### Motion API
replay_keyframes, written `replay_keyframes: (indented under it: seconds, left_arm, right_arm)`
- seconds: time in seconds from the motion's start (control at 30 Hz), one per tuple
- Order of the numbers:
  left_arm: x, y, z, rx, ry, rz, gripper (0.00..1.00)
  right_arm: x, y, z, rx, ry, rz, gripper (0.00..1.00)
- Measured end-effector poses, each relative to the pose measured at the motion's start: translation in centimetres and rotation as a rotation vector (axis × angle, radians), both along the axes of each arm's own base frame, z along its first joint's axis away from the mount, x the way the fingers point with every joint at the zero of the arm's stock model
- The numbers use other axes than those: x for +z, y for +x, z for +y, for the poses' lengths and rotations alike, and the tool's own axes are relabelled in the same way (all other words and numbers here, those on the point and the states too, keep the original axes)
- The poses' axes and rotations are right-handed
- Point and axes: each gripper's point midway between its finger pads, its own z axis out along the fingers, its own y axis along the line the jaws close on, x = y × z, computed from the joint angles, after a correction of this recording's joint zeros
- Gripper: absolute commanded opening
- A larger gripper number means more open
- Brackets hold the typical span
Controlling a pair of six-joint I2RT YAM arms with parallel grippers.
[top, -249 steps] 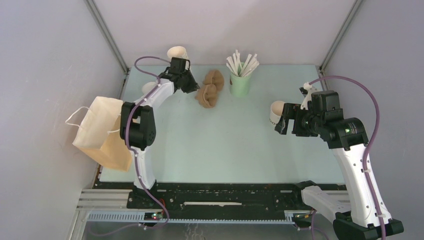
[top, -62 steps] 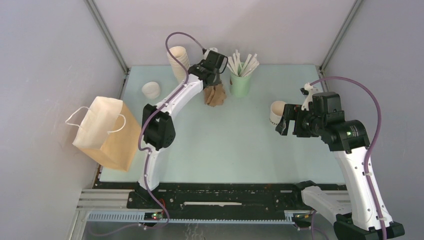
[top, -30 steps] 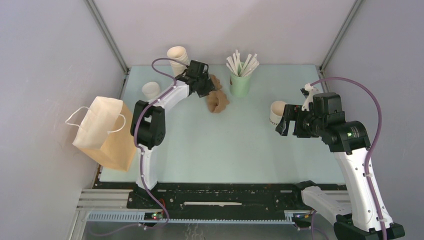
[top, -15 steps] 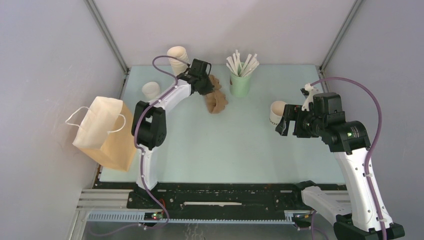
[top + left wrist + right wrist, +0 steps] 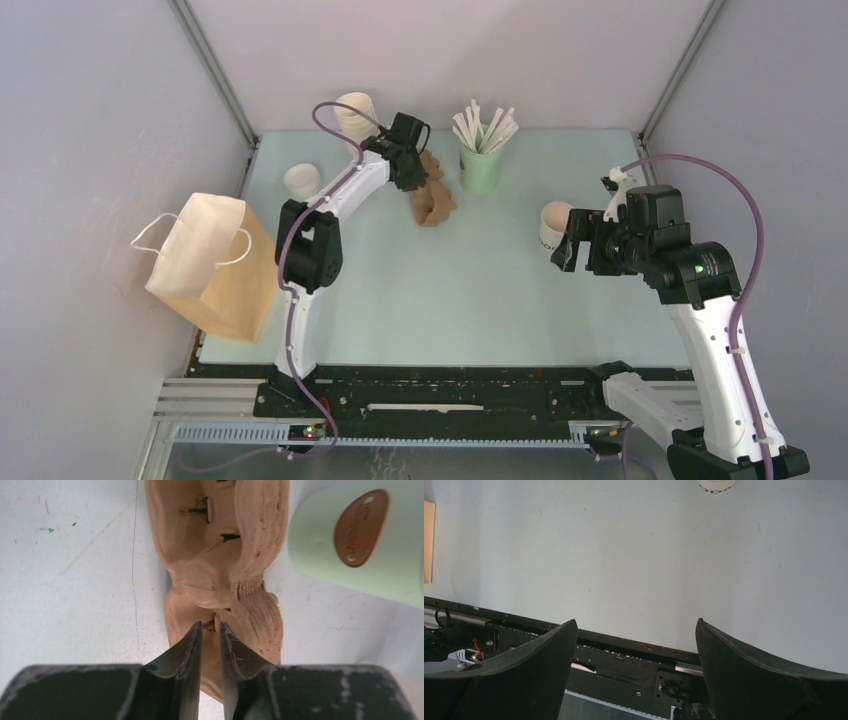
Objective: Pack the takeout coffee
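The takeout coffee cup, cream-white with dark lettering near its base, stands at the right of the table; only its base shows at the top edge of the right wrist view. My right gripper hangs open just in front of it, with nothing between the fingers. A white lid sits at the back left. At the back, my left gripper is nearly shut, empty, above a brown moulded cup holder.
A stack of nested cups stands behind the left arm. A pale green cup of white sticks stands right beside the brown holder. A paper bag with handles stands off the table's left edge.
My left gripper has moved over the brown holder and the arm has shifted slightly to the right. The right arm and the cup have not moved.
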Motion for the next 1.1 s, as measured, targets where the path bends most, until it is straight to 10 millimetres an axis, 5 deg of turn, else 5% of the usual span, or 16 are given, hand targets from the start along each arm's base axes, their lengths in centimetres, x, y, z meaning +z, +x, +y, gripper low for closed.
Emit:
replay_keyframes:
  seconds: [0.1,0.47,0.8,1.1]
  left_arm:
    - [-1.1,-0.5,0.1,-0.018,0.027,0.031,0.45]
    - [-0.3,-0.1,0.2,-0.041,0.083,-0.024,0.57]
    - [1.5,3.6,-0.5,-0.062,-0.075,-0.146,0.56]
    - [2.3,4.6,-0.8,-0.072,-0.16,-0.173,0.57]
  right_arm:
    - [0.0,0.0,0.0,0.0,0.0,-0.001,0.96]
    - [0.1,-0.1,0.1,0.004,0.006,-0.001,0.96]
    - [0.1,-0.1,0.1,0.004,0.006,-0.002,0.96]
    - [0.0,0.0,0.1,0.004,0.004,0.001,0.97]
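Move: The brown cup carrier lies right under the left hand, its middle roughly 3 cm ahead, 1 cm to the right and 3 cm below the nearly shut fingertips, with its two cup hollows strung out away from the base. The green straw holder stands about 13 cm to the hand's right and 3 cm farther out; the paper cup stack is some 14 cm to its left and 5 cm farther out. From the idle right hand the carrier is about 33 cm ahead, 29 cm left and 19 cm below. The left hand spreads its nearly shut fingers to a bit over half open while dipping about 1 cm low over the carrier and easing slightly back. It then goes forward some 5 cm and up about 3 cm from that low point, towards the far hollow, swinging the fingertips some 15 degrees outward and to the right, until the open fingers hang above the carrier's right-hand wall, one on either side of it, gripping nothing. ##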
